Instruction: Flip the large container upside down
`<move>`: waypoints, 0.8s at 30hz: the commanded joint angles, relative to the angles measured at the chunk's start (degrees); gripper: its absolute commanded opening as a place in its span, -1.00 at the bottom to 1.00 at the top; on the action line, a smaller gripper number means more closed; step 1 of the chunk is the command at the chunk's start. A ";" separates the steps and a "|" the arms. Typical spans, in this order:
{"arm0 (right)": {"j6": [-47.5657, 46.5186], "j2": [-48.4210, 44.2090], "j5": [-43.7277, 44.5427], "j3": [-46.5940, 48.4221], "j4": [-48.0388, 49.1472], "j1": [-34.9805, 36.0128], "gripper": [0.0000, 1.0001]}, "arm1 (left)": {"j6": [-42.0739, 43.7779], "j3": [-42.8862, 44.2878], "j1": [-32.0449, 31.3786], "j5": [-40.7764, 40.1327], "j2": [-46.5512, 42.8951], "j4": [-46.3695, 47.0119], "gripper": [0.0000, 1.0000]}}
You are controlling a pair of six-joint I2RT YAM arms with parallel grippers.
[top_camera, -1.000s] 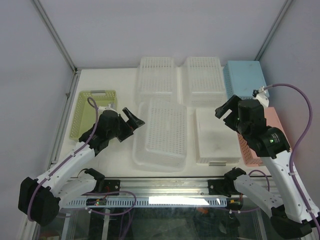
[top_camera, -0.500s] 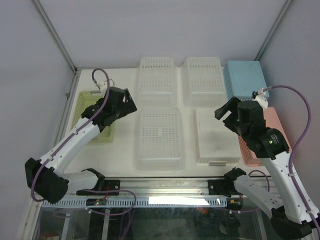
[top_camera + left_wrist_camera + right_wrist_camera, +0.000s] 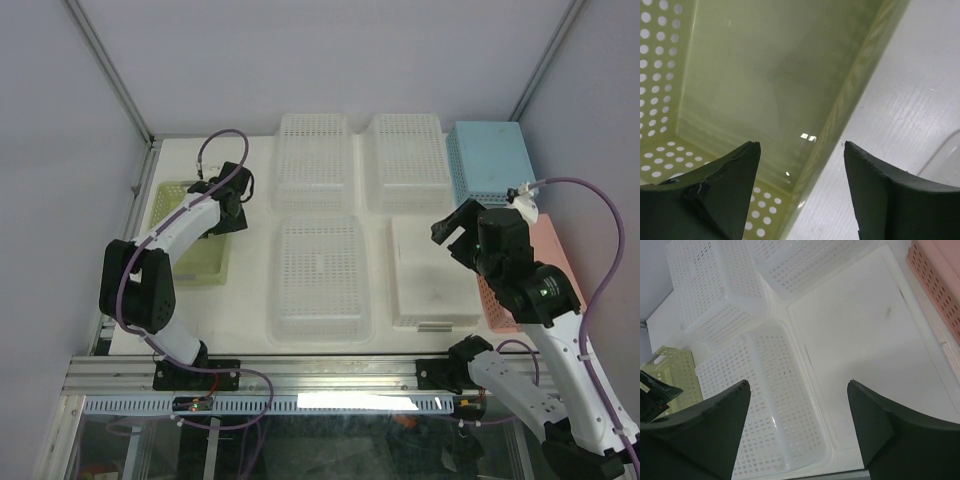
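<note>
The large container [image 3: 318, 278] [image 3: 772, 410], a white perforated basket with a wide flared rim, lies flat at the table's middle front with its perforated base facing up and its rim down. My left gripper [image 3: 228, 200] [image 3: 801, 144] is well to its left, open and empty, hanging over the right wall of a green basket [image 3: 188, 230] [image 3: 755, 75]. Over the right side, my right gripper [image 3: 455, 228] [image 3: 798, 382] is raised and open, with nothing between its fingers. It touches nothing.
Two smaller white perforated baskets [image 3: 314, 150] [image 3: 408, 148] stand at the back. A white basket with a smooth base [image 3: 432, 272] [image 3: 865, 350] sits right of the large container. A blue basket [image 3: 488, 158] and a pink one [image 3: 545, 250] [image 3: 940, 275] line the right edge.
The large container was tilted up on its edge by the left gripper a second ago; it now lies flat, base up. The left arm has drawn back left over the green basket.
</note>
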 commanded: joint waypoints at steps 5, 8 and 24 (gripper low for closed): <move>-2.38 3.03 1.56 1.88 3.59 -0.29 0.64 | 4.62 0.83 3.22 11.87 1.62 6.54 -0.36; -2.91 4.01 1.91 2.59 3.59 -0.32 0.64 | 5.06 4.09 4.73 15.31 0.43 6.24 -0.86; -2.78 8.14 1.10 4.06 4.81 -0.28 0.64 | 3.74 20.83 21.54 62.12 -3.54 10.27 -1.00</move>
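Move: The left hand is over the right-hand rim of the green container, whose middle is about 9 cm to its left, level with it front to back and some 6 cm below. A white container stands 19 cm to the right of the hand and 11 cm nearer the base; another is 18 cm right and 14 cm farther out, both also about 6 cm lower. From the right hand, the green container is roughly 53 cm left, 9 cm ahead and 22 cm below. The left fingers sink about 2 cm and pinch shut on the green container's right-hand rim. Keeping that hold, the arm swings up and forward, roughly 14 cm up from its lowest point and 9 cm out, while the wrist rolls some 40 degrees so the hand's left side drops. The open right hand eases 2 cm forward and slightly down, touching nothing. ##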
